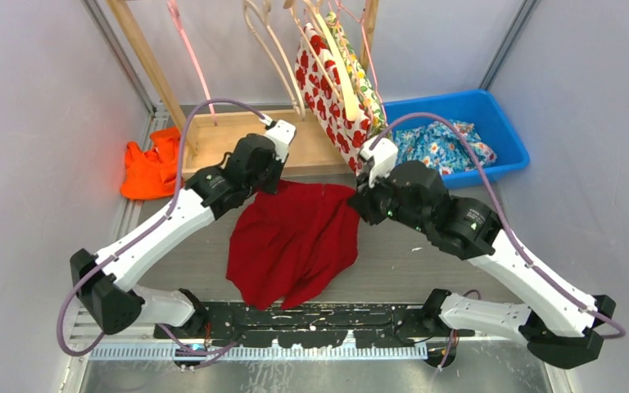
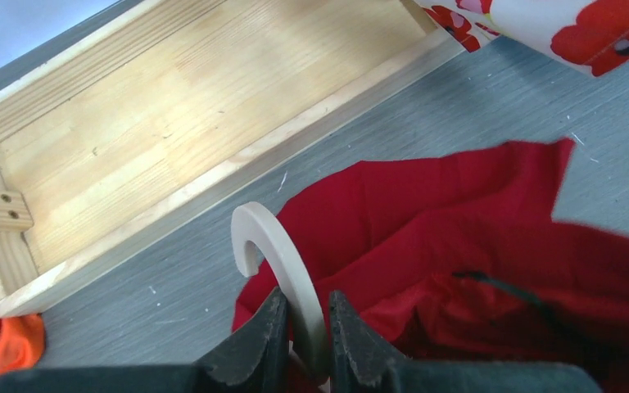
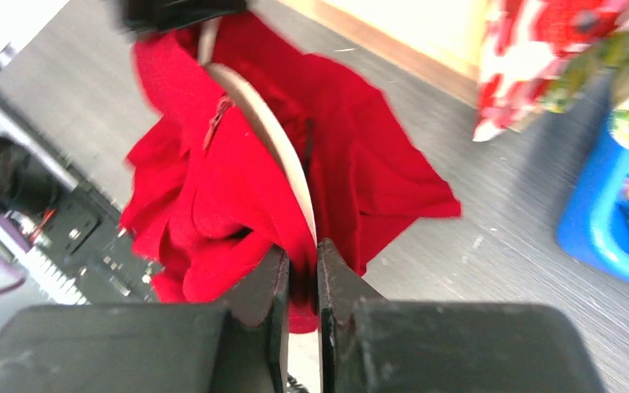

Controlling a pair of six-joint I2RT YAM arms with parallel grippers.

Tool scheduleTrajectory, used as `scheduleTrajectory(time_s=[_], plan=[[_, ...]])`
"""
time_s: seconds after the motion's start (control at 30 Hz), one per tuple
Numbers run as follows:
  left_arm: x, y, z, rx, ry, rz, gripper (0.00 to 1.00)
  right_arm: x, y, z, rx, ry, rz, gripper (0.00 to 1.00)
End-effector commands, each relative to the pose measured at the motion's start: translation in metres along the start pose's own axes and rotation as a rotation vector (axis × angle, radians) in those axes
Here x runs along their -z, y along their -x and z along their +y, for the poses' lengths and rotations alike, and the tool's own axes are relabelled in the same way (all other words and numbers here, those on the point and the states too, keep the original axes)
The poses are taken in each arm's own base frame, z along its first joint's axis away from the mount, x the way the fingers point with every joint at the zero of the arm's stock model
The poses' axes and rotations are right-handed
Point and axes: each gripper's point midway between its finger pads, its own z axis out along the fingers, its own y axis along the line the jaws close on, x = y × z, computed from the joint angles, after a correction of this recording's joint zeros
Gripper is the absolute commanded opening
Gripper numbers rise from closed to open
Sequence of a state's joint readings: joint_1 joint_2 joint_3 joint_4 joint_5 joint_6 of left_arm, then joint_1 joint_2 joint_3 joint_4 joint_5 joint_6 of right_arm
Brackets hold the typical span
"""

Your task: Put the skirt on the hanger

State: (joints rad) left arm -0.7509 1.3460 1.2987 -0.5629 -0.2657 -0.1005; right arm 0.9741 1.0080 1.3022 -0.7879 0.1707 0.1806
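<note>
The red skirt (image 1: 295,237) hangs in the middle of the table between my two arms, its lower part spread on the grey surface. A cream wooden hanger (image 2: 270,246) sits inside it, and only its hook shows in the left wrist view. My left gripper (image 2: 305,303) (image 1: 270,184) is shut on the stem of that hook at the skirt's top left. In the right wrist view the hanger's arm (image 3: 270,135) runs through the skirt (image 3: 221,188) toward my right gripper (image 3: 301,258) (image 1: 359,201), which is shut on the arm's end and red fabric at the skirt's top right corner.
A wooden rack base (image 1: 311,143) stands just behind the skirt, with bare hangers (image 1: 270,41) and floral garments (image 1: 336,82) hanging above it. A blue bin (image 1: 475,123) holding floral cloth (image 1: 442,147) sits at the back right. An orange cloth (image 1: 151,168) lies at the left.
</note>
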Motion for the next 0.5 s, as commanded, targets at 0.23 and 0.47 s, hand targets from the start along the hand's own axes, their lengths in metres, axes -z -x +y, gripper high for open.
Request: scheduleTrajectory(time_s=[0.23,0.47], plan=[[0.095,0.045,-0.069,0.033,-0.421,-0.166,0.0,-0.086,0.048,-0.031,-0.161,-0.007,-0.204,0.01],[0.104,0.048,-0.078,0.03,-0.486,-0.181,0.0,-0.119,0.035,-0.015,-0.159,0.088,-0.171,0.01]])
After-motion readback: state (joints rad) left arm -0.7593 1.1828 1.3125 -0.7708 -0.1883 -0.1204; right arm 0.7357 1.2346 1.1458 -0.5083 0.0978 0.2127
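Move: The red skirt hangs between the hands, its middle about 8 cm back, 8 cm right and 14 cm below the left hand, which holds the hanger by its hook's neck. From the right hand, the skirt's middle is some 3 cm ahead, 17 cm left and 20 cm below. The poppy-print skirt on the rack is roughly 40 cm ahead and 8 cm left; the blue bin is 40 cm ahead, 32 cm right and 25 cm below. Still pinching the skirt's waist edge against one end of the hanger, the right hand swings forward about 9 cm, edging slightly right at first, then also sinks some 8 cm while turning about 10 degrees clockwise. The left hand keeps the hanger neck and draws back about 5 cm, moving left and up a little. Both grips stay closed. ##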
